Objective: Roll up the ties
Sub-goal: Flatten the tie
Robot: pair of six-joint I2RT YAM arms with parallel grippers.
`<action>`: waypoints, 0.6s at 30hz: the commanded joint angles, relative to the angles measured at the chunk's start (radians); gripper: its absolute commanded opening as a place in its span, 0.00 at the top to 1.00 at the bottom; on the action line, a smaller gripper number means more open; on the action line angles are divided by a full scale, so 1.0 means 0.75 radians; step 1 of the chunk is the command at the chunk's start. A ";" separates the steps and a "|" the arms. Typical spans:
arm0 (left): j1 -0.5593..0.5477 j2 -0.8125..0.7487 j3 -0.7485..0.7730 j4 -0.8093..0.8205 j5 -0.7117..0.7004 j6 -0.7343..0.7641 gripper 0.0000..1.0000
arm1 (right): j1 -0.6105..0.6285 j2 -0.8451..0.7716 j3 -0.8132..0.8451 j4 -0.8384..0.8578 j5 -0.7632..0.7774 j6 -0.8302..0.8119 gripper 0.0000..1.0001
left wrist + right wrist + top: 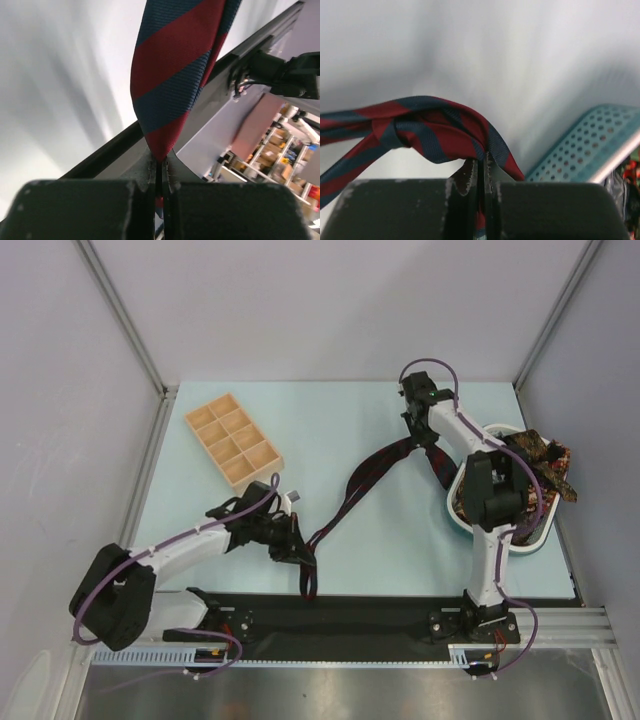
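Observation:
A navy tie with red diagonal stripes [365,478] stretches across the pale blue table between both grippers. My left gripper [298,546] is shut on it near one end, whose tail lies toward the front edge. In the left wrist view the tie [170,75] rises from the pinched jaws of the left gripper [161,161]. My right gripper [418,433] is shut on the other part, with a short end hanging below it. In the right wrist view the tie [430,131] folds over the closed right gripper [481,162]. More patterned ties [545,462] are piled in a basket [455,508] at the right.
A wooden compartment tray [233,440] lies at the back left of the table. The perforated basket wall [590,145] shows close to the right gripper. A black rail [350,615] runs along the front edge. Grey walls enclose the table.

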 commanded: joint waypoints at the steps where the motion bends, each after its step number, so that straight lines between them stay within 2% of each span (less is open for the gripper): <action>1: 0.014 0.027 -0.047 0.211 0.143 -0.081 1.00 | -0.019 0.132 0.184 -0.052 0.018 -0.050 1.00; 5: 0.016 0.094 -0.129 0.318 0.184 -0.103 1.00 | -0.023 0.281 0.362 -0.116 0.028 -0.065 1.00; 7: 0.026 0.147 -0.164 0.344 0.196 -0.089 1.00 | -0.025 0.353 0.438 -0.126 0.014 -0.067 0.90; 9: 0.034 0.184 -0.180 0.389 0.206 -0.079 1.00 | -0.025 0.392 0.485 -0.114 0.036 -0.061 0.75; 11: 0.046 0.229 -0.174 0.347 0.168 -0.030 0.93 | -0.025 0.433 0.502 -0.094 0.047 -0.048 0.66; 12: 0.046 0.235 -0.162 0.318 0.141 -0.001 0.90 | -0.025 0.441 0.504 -0.083 0.079 -0.030 0.55; 13: 0.048 0.229 -0.137 0.289 0.084 0.040 0.79 | -0.027 0.439 0.496 -0.069 0.090 -0.022 0.52; 14: 0.046 0.215 -0.127 0.238 0.063 0.054 0.76 | -0.029 0.433 0.486 -0.045 0.094 -0.016 0.42; 15: 0.046 0.201 -0.119 0.220 0.051 0.062 0.72 | -0.029 0.419 0.471 -0.024 0.098 -0.007 0.16; 16: 0.054 0.170 -0.099 0.199 0.035 0.081 0.65 | -0.031 0.406 0.451 0.002 0.096 0.013 0.07; 18: 0.073 0.146 -0.074 0.122 -0.015 0.111 0.62 | -0.039 0.361 0.400 0.052 0.078 0.042 0.06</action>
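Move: Each gripper holds one end of the doubled tie, stretched above the table. The left hand's laying spot is some 6 cm below it and 1 cm back; the table's near edge lies about 6 cm back at that same lower level, and the wooden tray some 30 cm ahead and 22 cm left. The right hand's laying spot is about 6 cm ahead and 7 cm below; the basket stands roughly 12 cm back, 23 cm right and 4 cm lower. Carry the right end of the tie forward and down together, about 6 cm out and 5 cm lower, and spread those fingers nearly fully on the way down to let go of the cloth. Sink the left gripper some 5 cm towards the near edge of the table, easing slightly back, then part its fingers roughly a third to loosen the left end. ##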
